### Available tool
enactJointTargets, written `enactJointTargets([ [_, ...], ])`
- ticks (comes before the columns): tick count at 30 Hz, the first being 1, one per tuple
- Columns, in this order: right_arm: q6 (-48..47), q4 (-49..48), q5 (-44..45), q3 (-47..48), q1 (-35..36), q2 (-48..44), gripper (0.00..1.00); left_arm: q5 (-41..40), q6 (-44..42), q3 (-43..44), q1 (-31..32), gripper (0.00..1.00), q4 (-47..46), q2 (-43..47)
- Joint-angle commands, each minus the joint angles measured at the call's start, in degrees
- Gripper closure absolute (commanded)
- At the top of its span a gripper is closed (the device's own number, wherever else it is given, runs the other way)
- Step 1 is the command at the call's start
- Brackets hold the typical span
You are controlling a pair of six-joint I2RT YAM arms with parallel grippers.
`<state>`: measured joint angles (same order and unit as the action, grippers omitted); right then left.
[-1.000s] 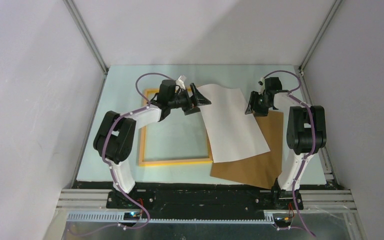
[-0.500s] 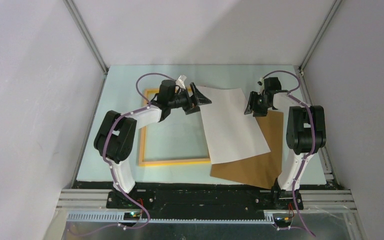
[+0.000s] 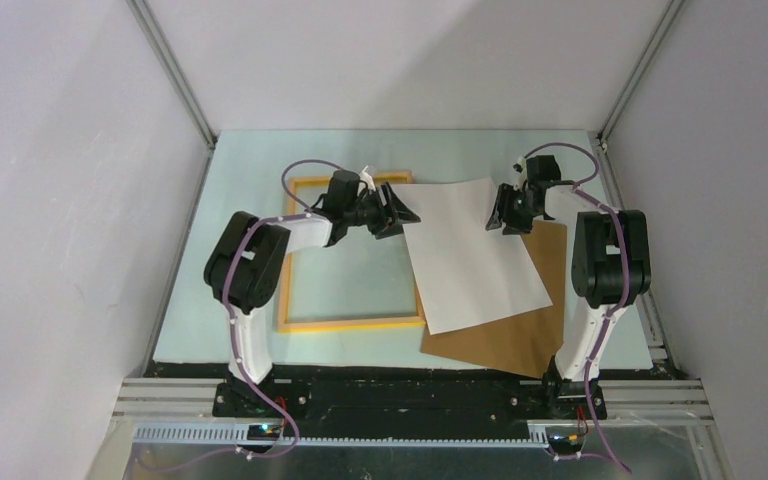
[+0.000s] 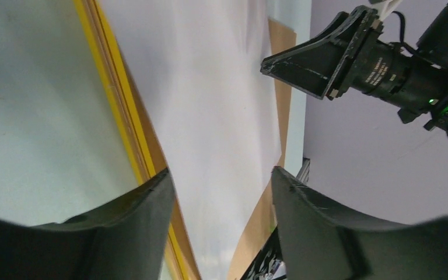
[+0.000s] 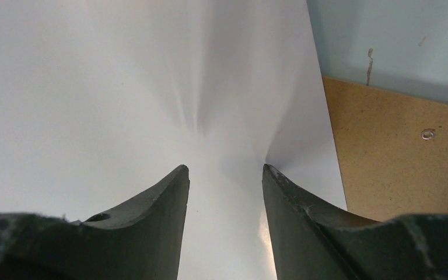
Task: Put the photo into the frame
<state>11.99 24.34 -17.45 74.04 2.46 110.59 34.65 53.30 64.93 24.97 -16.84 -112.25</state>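
The photo [image 3: 475, 255] lies white side up, its print hidden, tilted across the frame's right rail and the brown board. The frame [image 3: 350, 323] is a thin yellow rectangle lying flat on the left. My left gripper [image 3: 405, 207] is at the photo's far left corner. In the left wrist view it [image 4: 220, 170] is open, with the white photo [image 4: 210, 87] and the yellow frame rail [image 4: 102, 70] between the fingers. My right gripper [image 3: 500, 215] is at the photo's far right edge. In its wrist view it [image 5: 224, 167] is open, its tips on the slightly buckled photo [image 5: 122, 87].
A brown backing board [image 3: 520, 325] lies under the photo's right side and reaches the table's near right edge, also seen as the board [image 5: 408, 157] in the right wrist view. Grey walls and aluminium posts close in the pale green table [image 3: 250, 160].
My left arm has lowered toward the photo's corner, its jaws narrowing. The photo has turned a little and slid right. The right gripper has barely moved.
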Motion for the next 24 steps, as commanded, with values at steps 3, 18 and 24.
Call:
enactJointTargets([
  [3,0.3,-0.8,-0.9,0.6,0.0,0.7,0.47,0.6,0.5,2.9,0.4,0.44,-2.0,-2.2],
  [18,0.8,-0.5,-3.2,0.6,-0.6,-0.1,0.49,4.0,1.2,9.1,0.2,0.91,-1.9,-7.1],
  [24,1.2,-0.1,-6.6,0.6,-1.9,-3.8,0.45,5.6,0.7,8.8,-1.1,1.0,-1.5,-5.7],
])
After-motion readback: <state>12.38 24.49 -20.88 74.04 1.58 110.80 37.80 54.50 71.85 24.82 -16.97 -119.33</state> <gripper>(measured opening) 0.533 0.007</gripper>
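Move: The photo, face down, has its raised left edge between the left gripper's open fingers, about 1 cm ahead, 1 cm right and 1 cm below the hand point. The frame's middle lies some 8 cm back, 13 cm left and 8 cm below; the brown board's middle about 16 cm back, 19 cm right and 8 cm below. From the right gripper, that photo edge is roughly 20 cm left, level fore and aft, and 5 cm higher. Bring the left gripper about 1 cm down over the photo's raised left edge, one finger above and one below, then about 2 cm forward and 1.5 cm right, steadily shutting the part-open fingers until they pinch the edge. Meanwhile keep the right gripper in place, its half-open fingertips still resting on the photo. ##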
